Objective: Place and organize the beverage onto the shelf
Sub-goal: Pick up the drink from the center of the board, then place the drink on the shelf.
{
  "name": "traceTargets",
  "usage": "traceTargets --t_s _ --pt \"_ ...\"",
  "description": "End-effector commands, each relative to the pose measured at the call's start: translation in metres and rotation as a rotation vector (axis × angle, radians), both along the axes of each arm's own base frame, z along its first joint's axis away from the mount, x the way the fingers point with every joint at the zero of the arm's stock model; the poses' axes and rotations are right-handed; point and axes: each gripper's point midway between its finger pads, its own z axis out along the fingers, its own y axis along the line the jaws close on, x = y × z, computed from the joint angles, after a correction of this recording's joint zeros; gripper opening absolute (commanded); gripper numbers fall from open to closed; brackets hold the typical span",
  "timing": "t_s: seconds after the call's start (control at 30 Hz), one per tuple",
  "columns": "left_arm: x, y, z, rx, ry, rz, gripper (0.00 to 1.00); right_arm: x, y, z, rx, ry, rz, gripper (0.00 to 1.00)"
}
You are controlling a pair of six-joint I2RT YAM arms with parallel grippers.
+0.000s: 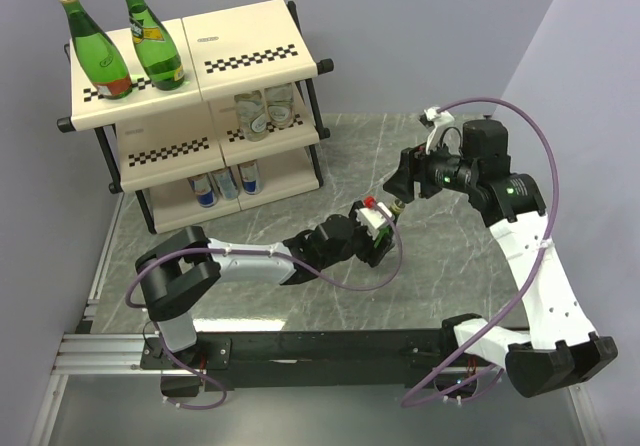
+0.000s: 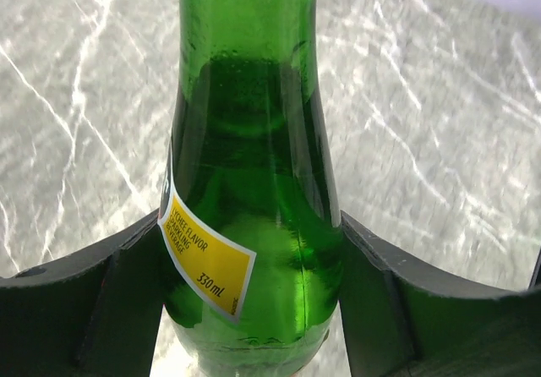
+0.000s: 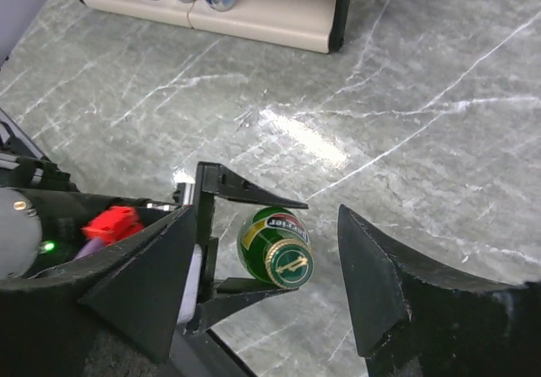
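Observation:
A green glass bottle (image 2: 254, 183) with a yellow label sits between my left gripper's fingers (image 2: 127, 292), which press on both sides of its body. My left gripper (image 1: 375, 228) is shut on it at mid-table. In the right wrist view the bottle's gold-rimmed cap (image 3: 287, 263) points at the camera. My right gripper (image 3: 266, 225) stands open above that cap. The shelf (image 1: 250, 41) is at the far left. Two green bottles (image 1: 100, 51) stand on its top tier, clear bottles (image 1: 265, 111) on the middle and blue-silver cans (image 1: 228, 181) on the bottom.
The right half of the shelf's top tier (image 1: 255, 36) is bare. The marble tabletop (image 1: 330, 146) lies between the shelf and the arms. Purple-grey walls close in behind the shelf and on the right. The shelf's bottom panel (image 3: 270, 13) shows in the right wrist view.

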Motion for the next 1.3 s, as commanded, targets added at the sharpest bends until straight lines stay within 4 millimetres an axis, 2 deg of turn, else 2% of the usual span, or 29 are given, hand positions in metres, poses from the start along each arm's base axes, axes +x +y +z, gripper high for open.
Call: traceTargets --t_s 0.0,0.17,0.23,0.27,0.33,0.37,0.4,0.43,0.47,0.53,0.57,0.6,0.63,0.7,0.73,0.77,0.8,0.87,0.9,1.07,1.13,1.17,1.23,1.27 --pt "0.004 -0.003 0.104 -0.280 -0.113 0.010 0.00 0.000 0.001 0.027 0.037 -0.093 0.004 0.75" --pt "0.000 0.007 0.112 -0.298 -0.119 0.015 0.00 -0.001 -0.005 0.032 0.035 -0.125 -0.014 0.75" --pt "-0.001 0.013 0.109 -0.290 -0.116 0.023 0.00 -0.001 -0.011 0.033 0.039 -0.145 -0.036 0.75" --pt "-0.001 0.017 0.114 -0.298 -0.120 0.029 0.00 -0.001 -0.013 0.033 0.049 -0.147 -0.040 0.75" --pt "-0.001 0.024 0.113 -0.291 -0.118 0.043 0.00 0.003 -0.026 0.029 0.071 -0.153 -0.074 0.75" --pt "-0.002 0.030 0.120 -0.300 -0.123 0.052 0.00 0.001 -0.026 0.028 0.101 -0.145 -0.055 0.74" --pt "0.000 0.036 0.115 -0.284 -0.115 0.069 0.00 0.004 -0.030 0.020 0.115 -0.135 -0.062 0.74" --pt "0.000 0.040 0.116 -0.280 -0.114 0.078 0.00 0.009 -0.045 0.017 0.128 -0.132 -0.107 0.74" --pt "0.002 0.049 0.126 -0.293 -0.122 0.096 0.00 0.008 -0.046 0.005 0.144 -0.106 -0.102 0.73" --pt "0.006 0.061 0.129 -0.273 -0.115 0.135 0.00 0.015 -0.059 -0.005 0.150 -0.108 -0.134 0.73" --pt "0.007 0.070 0.142 -0.291 -0.122 0.152 0.00 0.015 -0.061 -0.021 0.155 -0.080 -0.144 0.73" --pt "0.009 0.075 0.150 -0.295 -0.125 0.165 0.00 0.017 -0.062 -0.024 0.159 -0.089 -0.143 0.73" --pt "0.012 0.081 0.149 -0.272 -0.115 0.189 0.00 0.017 -0.062 -0.029 0.162 -0.078 -0.143 0.73" --pt "0.016 0.095 0.179 -0.298 -0.133 0.222 0.00 0.016 -0.062 -0.037 0.154 -0.071 -0.132 0.72" --pt "0.018 0.102 0.179 -0.266 -0.124 0.247 0.00 0.016 -0.062 -0.038 0.154 -0.077 -0.128 0.73" --pt "0.020 0.111 0.192 -0.276 -0.134 0.271 0.00 0.016 -0.063 -0.040 0.148 -0.082 -0.129 0.72" --pt "0.021 0.115 0.215 -0.303 -0.150 0.288 0.00 0.016 -0.063 -0.045 0.144 -0.079 -0.128 0.72" --pt "0.025 0.130 0.228 -0.276 -0.153 0.333 0.00 0.016 -0.063 -0.049 0.135 -0.076 -0.122 0.72" --pt "0.025 0.135 0.252 -0.301 -0.169 0.345 0.00 0.016 -0.063 -0.054 0.136 -0.059 -0.114 0.72" --pt "0.034 0.175 0.318 -0.323 -0.199 0.466 0.00 0.017 -0.061 -0.062 0.132 -0.027 -0.092 0.71" --pt "0.038 0.184 0.333 -0.328 -0.209 0.494 0.00 0.018 -0.062 -0.065 0.126 -0.025 -0.091 0.71" --pt "0.041 0.195 0.354 -0.355 -0.233 0.520 0.00 0.018 -0.062 -0.067 0.129 -0.018 -0.088 0.71" --pt "0.046 0.207 0.365 -0.348 -0.242 0.555 0.00 0.017 -0.061 -0.067 0.132 -0.016 -0.083 0.71" --pt "0.051 0.216 0.380 -0.368 -0.256 0.583 0.00 0.016 -0.060 -0.066 0.133 -0.017 -0.078 0.71"
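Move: The left hand already holds the green bottle. The right half of the shelf's top board, where there is free room, lies about 15 cm ahead of this hand, 26 cm to its left and 22 cm up; two green bottles stand on that board, roughly 13 and 21 cm farther left and some 4 cm nearer. The clear bottles are about 16 cm ahead, 24 cm left and 10 cm up. From the right hand, that free half is around 12 cm ahead, 26 cm left and 5 cm higher. Keeping its grip around the green bottle's body, the left hand dips a touch, then sweeps up and left, speeding up, towards the right half of the top board: about 30 cm up, 17 left and a little forward, turning some 25 degrees counter-clockwise. The right hand, already open and clear, rises slightly, then draws off right and down and stays open. ##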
